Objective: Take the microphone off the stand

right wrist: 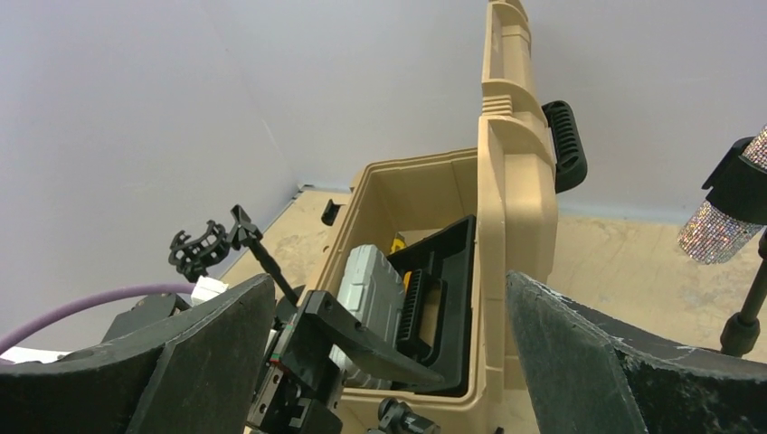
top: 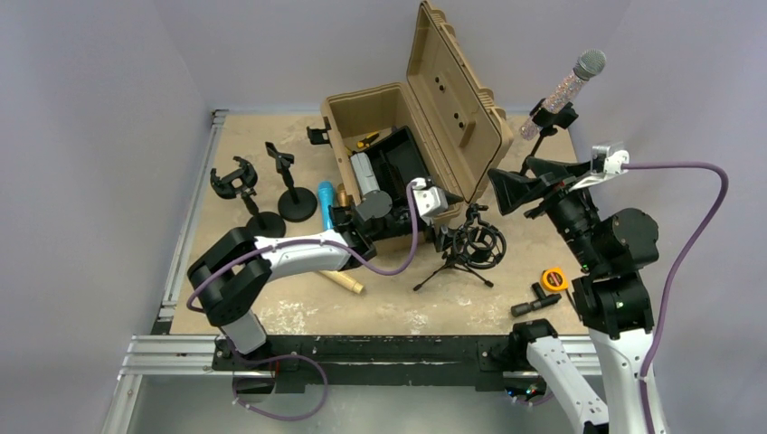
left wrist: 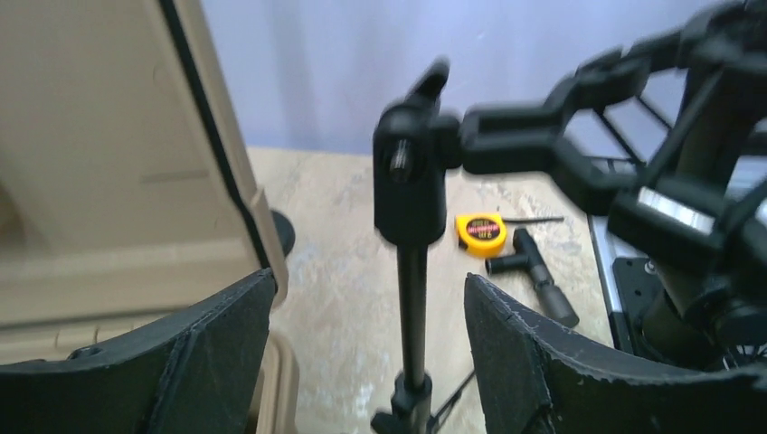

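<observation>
A glittery microphone (top: 568, 83) with a silver head sits tilted in the black clip of its stand (top: 552, 117) at the back right. In the right wrist view its sparkly body (right wrist: 724, 226) shows at the right edge, above the stand pole (right wrist: 749, 312). My right gripper (top: 516, 181) is open and empty, in front and to the left of the microphone, apart from it; in its own view the gripper (right wrist: 389, 278) faces the case. My left gripper (top: 449, 233) is open, its fingers on either side of the thin pole (left wrist: 412, 298) of a tripod stand, not touching it.
An open tan case (top: 398, 136) stands mid-table with its lid up. A tripod stand with a shock mount (top: 475, 244) stands in front of the case. Two more stands (top: 289, 181) and a blue microphone (top: 326, 203) are at the left. A yellow tape measure (top: 553, 278) and a black T-piece (top: 535, 303) lie near the right arm.
</observation>
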`<state>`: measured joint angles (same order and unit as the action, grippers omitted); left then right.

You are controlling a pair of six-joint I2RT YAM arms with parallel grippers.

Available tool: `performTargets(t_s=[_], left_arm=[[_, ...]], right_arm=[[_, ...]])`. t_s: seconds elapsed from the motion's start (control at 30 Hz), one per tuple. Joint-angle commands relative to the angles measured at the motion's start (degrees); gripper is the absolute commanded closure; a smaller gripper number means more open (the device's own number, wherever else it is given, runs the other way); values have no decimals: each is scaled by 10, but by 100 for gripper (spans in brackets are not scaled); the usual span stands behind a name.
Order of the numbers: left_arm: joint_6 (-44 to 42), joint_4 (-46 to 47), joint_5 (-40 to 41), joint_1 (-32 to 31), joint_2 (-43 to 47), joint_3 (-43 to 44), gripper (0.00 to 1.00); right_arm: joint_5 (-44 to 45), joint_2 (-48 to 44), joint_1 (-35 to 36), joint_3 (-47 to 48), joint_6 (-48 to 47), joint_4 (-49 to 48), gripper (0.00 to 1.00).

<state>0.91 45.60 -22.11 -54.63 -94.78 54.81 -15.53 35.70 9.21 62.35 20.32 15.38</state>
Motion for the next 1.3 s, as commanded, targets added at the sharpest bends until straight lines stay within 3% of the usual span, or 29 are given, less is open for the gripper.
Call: performTargets(t_s=[0.0, 0.27, 0.33, 0.4, 0.43, 0.67, 0.87, 0.97, 1.07, 1.13, 1.27], left_arm=[[16, 72, -46, -5, -26, 59, 27], [13, 23, -37, -16, -44, 88, 56], [-13, -9, -5, -24, -26, 84, 72], [-41, -29, 40, -36, -6, 71, 98], [-45, -33, 63, -43, 5, 62, 100], [-28, -69, 299, -90, 113, -26, 100], [24, -146, 533, -148, 165, -45, 100], [66, -225, 674, -175, 156, -4, 100], [163, -334, 679, -177, 151, 29, 100], [158, -280, 614, -177, 157, -1, 100], [224, -302, 626, -179, 165, -5, 100]], right_arm=[[14, 8, -1, 1, -13, -28, 4], [17, 8, -2, 3, -15, -31, 4], [20, 8, -2, 1, -15, -32, 4], [21, 9, -2, -4, -16, -37, 4], [21, 11, -2, -6, -16, -40, 4], [9, 29, -2, -11, -15, -66, 4], [8, 53, -2, -17, -23, -84, 5], [-10, 66, -2, -20, -21, -97, 5], [-18, 77, -2, -18, -20, -106, 6], [-23, 82, -2, -15, -19, -110, 6], [-45, 91, -2, -14, -20, -125, 6]])
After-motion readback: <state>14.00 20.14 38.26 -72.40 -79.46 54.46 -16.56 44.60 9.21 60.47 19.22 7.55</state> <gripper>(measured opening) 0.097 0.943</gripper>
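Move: The left hand, open and pointing to the right, has the tripod stand's post about 4 cm to its right, roughly level fore and aft, with the post's middle some 3 cm below it. The stand's empty ring mount hangs about 6 cm to the right and 4 cm back of that hand; the tan case stands roughly 13 cm to its left, 13 cm ahead and 16 cm below. From the right hand the post lies about 6 cm to the left, level fore and aft, some 21 cm below. The left hand goes on about 3 cm to the right, rising slightly, until the tripod stand's post is between its fingers, closes them on it just under the top joint, then keeps its grip and draws the post about 10 cm back to the left in front of the case, turning some 40 degrees counter-clockwise so the fingers swing from rightward to forward-right. Meanwhile the open right hand eases about 5 cm forward towards the case lid, sinking about 2 cm, and touches nothing. ##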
